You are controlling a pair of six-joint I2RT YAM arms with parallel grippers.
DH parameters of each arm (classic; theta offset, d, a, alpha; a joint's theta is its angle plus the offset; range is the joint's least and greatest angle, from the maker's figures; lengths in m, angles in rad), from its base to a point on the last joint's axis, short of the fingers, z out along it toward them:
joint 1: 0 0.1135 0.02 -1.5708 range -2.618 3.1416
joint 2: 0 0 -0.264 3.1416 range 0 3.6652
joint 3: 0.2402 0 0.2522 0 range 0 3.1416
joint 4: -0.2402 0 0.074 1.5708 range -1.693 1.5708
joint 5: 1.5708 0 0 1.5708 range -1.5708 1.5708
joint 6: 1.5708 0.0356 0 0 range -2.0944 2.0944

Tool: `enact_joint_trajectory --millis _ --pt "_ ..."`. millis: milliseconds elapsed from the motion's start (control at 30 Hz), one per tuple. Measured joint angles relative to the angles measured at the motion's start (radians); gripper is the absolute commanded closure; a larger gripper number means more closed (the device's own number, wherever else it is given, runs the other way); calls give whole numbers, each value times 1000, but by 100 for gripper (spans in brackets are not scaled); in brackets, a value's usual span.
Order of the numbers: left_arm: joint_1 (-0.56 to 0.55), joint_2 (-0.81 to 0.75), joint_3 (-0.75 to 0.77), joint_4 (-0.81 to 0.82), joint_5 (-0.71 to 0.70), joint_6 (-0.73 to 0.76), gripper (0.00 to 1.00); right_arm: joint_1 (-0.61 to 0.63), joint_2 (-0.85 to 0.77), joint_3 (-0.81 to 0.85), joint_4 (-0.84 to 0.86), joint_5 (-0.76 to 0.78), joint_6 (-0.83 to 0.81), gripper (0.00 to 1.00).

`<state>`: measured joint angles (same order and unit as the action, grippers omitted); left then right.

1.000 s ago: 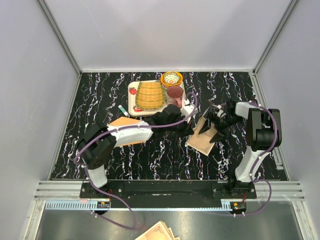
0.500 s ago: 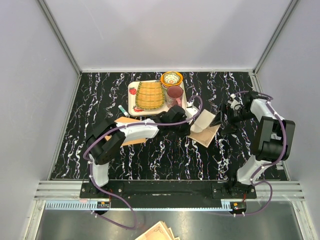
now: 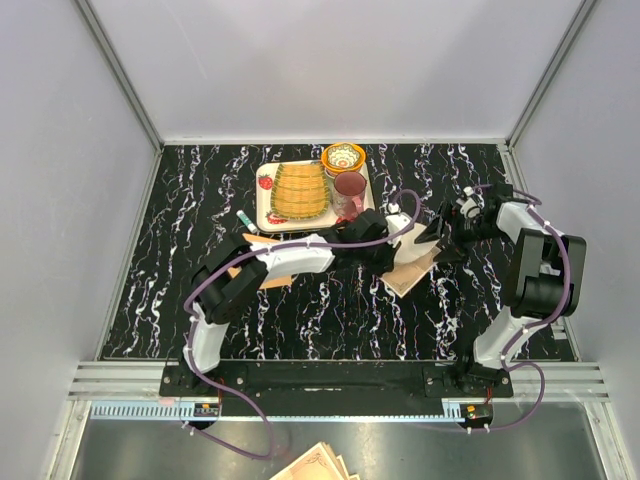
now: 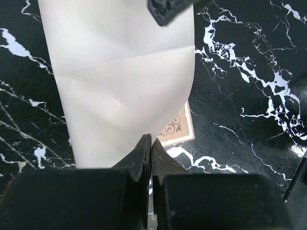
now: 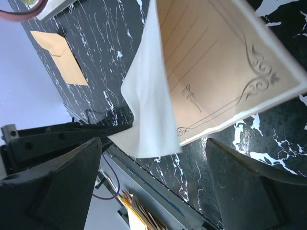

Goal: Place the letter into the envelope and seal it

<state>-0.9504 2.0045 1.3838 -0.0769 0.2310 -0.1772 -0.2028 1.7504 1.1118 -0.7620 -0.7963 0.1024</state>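
Note:
The letter (image 3: 412, 268) lies right of the table's centre, its ornate-bordered face (image 5: 216, 62) up. Its far part is bent up and over, showing the plain white back (image 4: 120, 86). My left gripper (image 4: 150, 143) is shut on the lower edge of that raised part and reaches in from the left (image 3: 388, 255). The right gripper (image 3: 440, 240) hovers at the letter's right end, open wide, with nothing between its fingers (image 5: 153, 187). The orange-tan envelope (image 5: 62, 57) lies flat further left, mostly hidden under my left arm (image 3: 250, 244).
A tray (image 3: 264, 190) with a striped yellow mat stands at the back, with a patterned bowl (image 3: 343, 157) and a maroon cup (image 3: 350, 187) beside it. A pen (image 3: 246, 220) lies near the envelope. A stack of ornate papers (image 3: 315, 465) sits below the table's front rail.
The left gripper has come down a little and the sheet has stayed about where it was. The right gripper has pulled off the letter toward the right.

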Motion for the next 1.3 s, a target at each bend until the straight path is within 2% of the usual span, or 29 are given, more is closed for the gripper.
enact_joint_trajectory --millis 133,167,233,300,333,367,400,433,467,500,633,700,833,900,1000,1100,1300 --pt "-19 12 2 -8 0 -4 98 0 11 0 42 1 22 20" --pt "-24 13 2 -10 0 -7 98 0 18 -1 51 2 30 27" --pt "-31 17 6 -14 0 -13 97 0 32 -11 85 1 50 35" --pt "-36 27 20 -19 0 -20 97 0 47 -25 114 0 76 49" --pt "-37 30 25 -21 0 -25 91 0 55 -29 123 0 82 54" --pt "-37 34 32 -21 0 -28 84 0 64 -31 130 0 92 69" --pt "-37 38 37 -24 0 -32 74 0 72 -32 138 0 95 76" --pt "-37 40 41 -27 0 -32 57 0 79 -32 146 0 95 83" --pt "-39 40 42 -28 2 -32 49 0 83 -32 149 -2 93 88" --pt "-38 40 42 -33 7 -33 44 0 85 -33 153 -7 89 100" --pt "-13 13 18 -60 100 -19 24 0 85 -33 159 -70 30 100" --pt "27 -76 -52 -77 187 -4 1 0 69 -37 156 -130 -18 100" --pt "166 -346 -164 -131 319 67 1 0 -53 -56 126 -244 -126 100" --pt "240 -487 -191 -132 336 113 1 0 -150 -59 100 -299 -176 100" --pt "290 -633 -211 -126 357 163 1 4 -316 -51 53 -374 -259 100" --pt "293 -704 -245 -107 383 181 1 18 -470 -30 -2 -424 -330 100" --pt "290 -727 -360 -48 416 150 1 122 -715 11 -53 -455 -389 100"
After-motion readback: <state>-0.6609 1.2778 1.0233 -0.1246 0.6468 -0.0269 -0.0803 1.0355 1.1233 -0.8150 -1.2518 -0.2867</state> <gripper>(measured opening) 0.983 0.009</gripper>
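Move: The letter, folded over on itself with one edge curled up between the right hand's open fingers, has its middle about 4 cm back from that hand, 5 cm to its left and 3 cm below. The left hand's shut fingers are at the letter's other side, the letter's middle some 3 cm ahead, 6 cm to the right and 3 cm below. From the left hand the mug stands about 18 cm ahead and 9 cm left, the envelope roughly 32 cm left and 2 cm ahead. Down about 3 cm with a slight reach forward, the right hand closes its fingers on the raised letter edge, then climbs some 25 cm, drawing back and left while its fingers tip upward by around 60 degrees. The left hand eases back, opens wide to leave the letter, and rises steeply and to the left, towards the envelope side, settling slightly at the end. ##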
